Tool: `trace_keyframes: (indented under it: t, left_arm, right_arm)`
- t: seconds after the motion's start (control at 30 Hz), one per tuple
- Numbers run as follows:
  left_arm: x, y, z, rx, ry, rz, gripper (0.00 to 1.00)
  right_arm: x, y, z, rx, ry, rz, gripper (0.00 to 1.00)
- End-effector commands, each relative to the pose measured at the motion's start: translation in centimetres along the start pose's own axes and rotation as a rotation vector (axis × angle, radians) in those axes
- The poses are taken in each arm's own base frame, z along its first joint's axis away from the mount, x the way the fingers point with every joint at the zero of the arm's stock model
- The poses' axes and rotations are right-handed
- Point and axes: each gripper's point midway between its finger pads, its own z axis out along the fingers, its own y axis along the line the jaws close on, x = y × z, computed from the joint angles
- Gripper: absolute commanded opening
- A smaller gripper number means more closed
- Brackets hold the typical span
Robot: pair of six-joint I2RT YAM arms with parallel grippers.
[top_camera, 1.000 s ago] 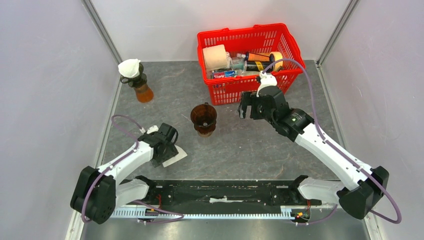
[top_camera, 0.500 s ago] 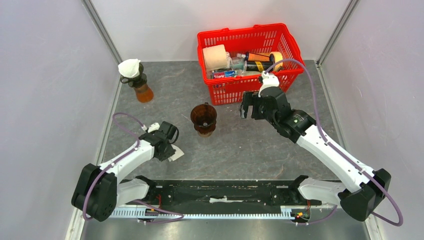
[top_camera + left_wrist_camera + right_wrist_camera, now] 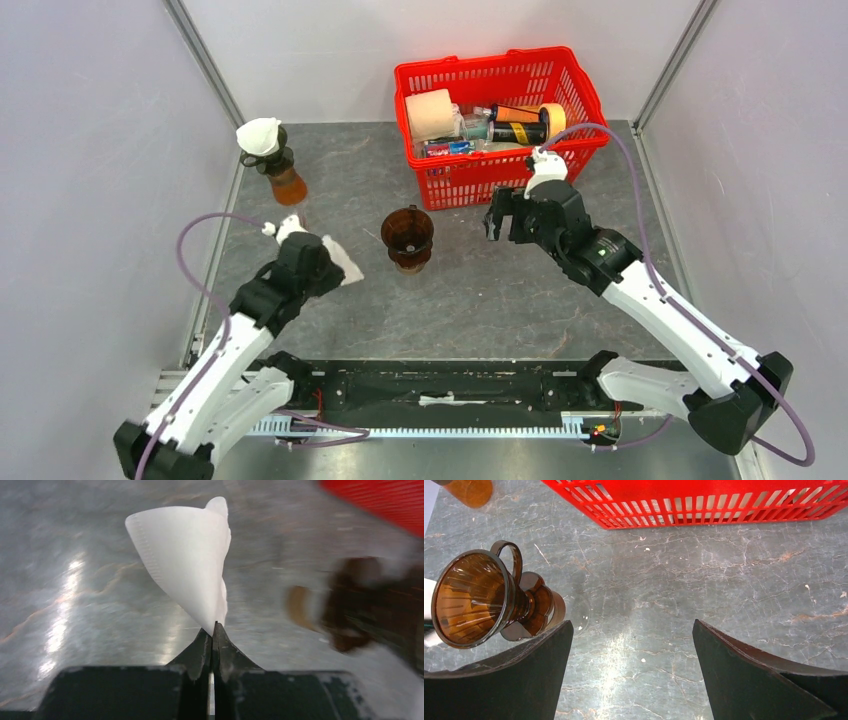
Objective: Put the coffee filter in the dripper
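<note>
A white paper coffee filter point(image 3: 187, 560) hangs pinched by its tip in my left gripper point(image 3: 214, 627), which is shut on it and lifted off the table. From above, the filter point(image 3: 340, 262) sticks out of the left gripper point(image 3: 325, 268) just left of the dripper. The brown translucent dripper point(image 3: 407, 237) stands upright mid-table with its mouth up, and shows blurred in the left wrist view point(image 3: 370, 605). My right gripper point(image 3: 493, 221) hovers open to the right of the dripper point(image 3: 474, 600), with nothing between its fingers point(image 3: 744, 670).
A red basket point(image 3: 500, 160) of assorted items stands at the back, just beyond the right gripper. At the back left a brown carafe point(image 3: 283, 180) carries a second dripper with a white filter point(image 3: 260, 135) in it. Walls close in on both sides.
My left gripper shut on the filter that lay flat on the table, lifted it, and moved forward toward the dripper. The right arm barely shifted.
</note>
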Motion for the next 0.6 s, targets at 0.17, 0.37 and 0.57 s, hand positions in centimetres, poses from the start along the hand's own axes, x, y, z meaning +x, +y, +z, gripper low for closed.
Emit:
trace_keyframes:
  t: [0.17, 0.37, 0.57]
  left_arm:
    - [-3.2, -16.2, -18.5, 1.118, -0.075, 0.309, 0.02]
    - [-0.2, -19.3, -23.4, 1.533, 0.026, 0.501, 0.02]
    - [3.6, -20.9, -23.6, 1.722, 0.104, 0.723, 0.02]
  right_arm:
    - [-1.1, 1.5, -3.2, -0.162, -0.099, 0.026, 0.97]
    - [-0.1, 5.3, -6.7, -0.449, -0.082, -0.038, 0.97]
    - [1.5, 8.0, -10.6, -0.700, -0.064, -0.071, 0.97]
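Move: The left hand, already pinching the filter clear of the table, has the brown dripper on its tumbler some 15 cm to its right, 6 cm farther out and about level in height. The filter-lined green dripper stands about 24 cm ahead and 13 cm left of it. From the open right hand, the held filter is about 32 cm left, 3 cm back and 17 cm down. The brown dripper lies 18 cm left, 2 cm ahead and 12 cm down, and the red basket straight ahead, roughly 22 cm out and 17 cm down. Up and right, then increasingly back, the left arm sweeps the pinched filter quickly past the near side of the brown dripper towards the right hand, rising and crossing about 20 cm each. Its fingers swing clockwise from forward-down to point right. The right hand, still wide open, draws back some 8 cm, rising and easing left while turning counter-clockwise towards the filter. ##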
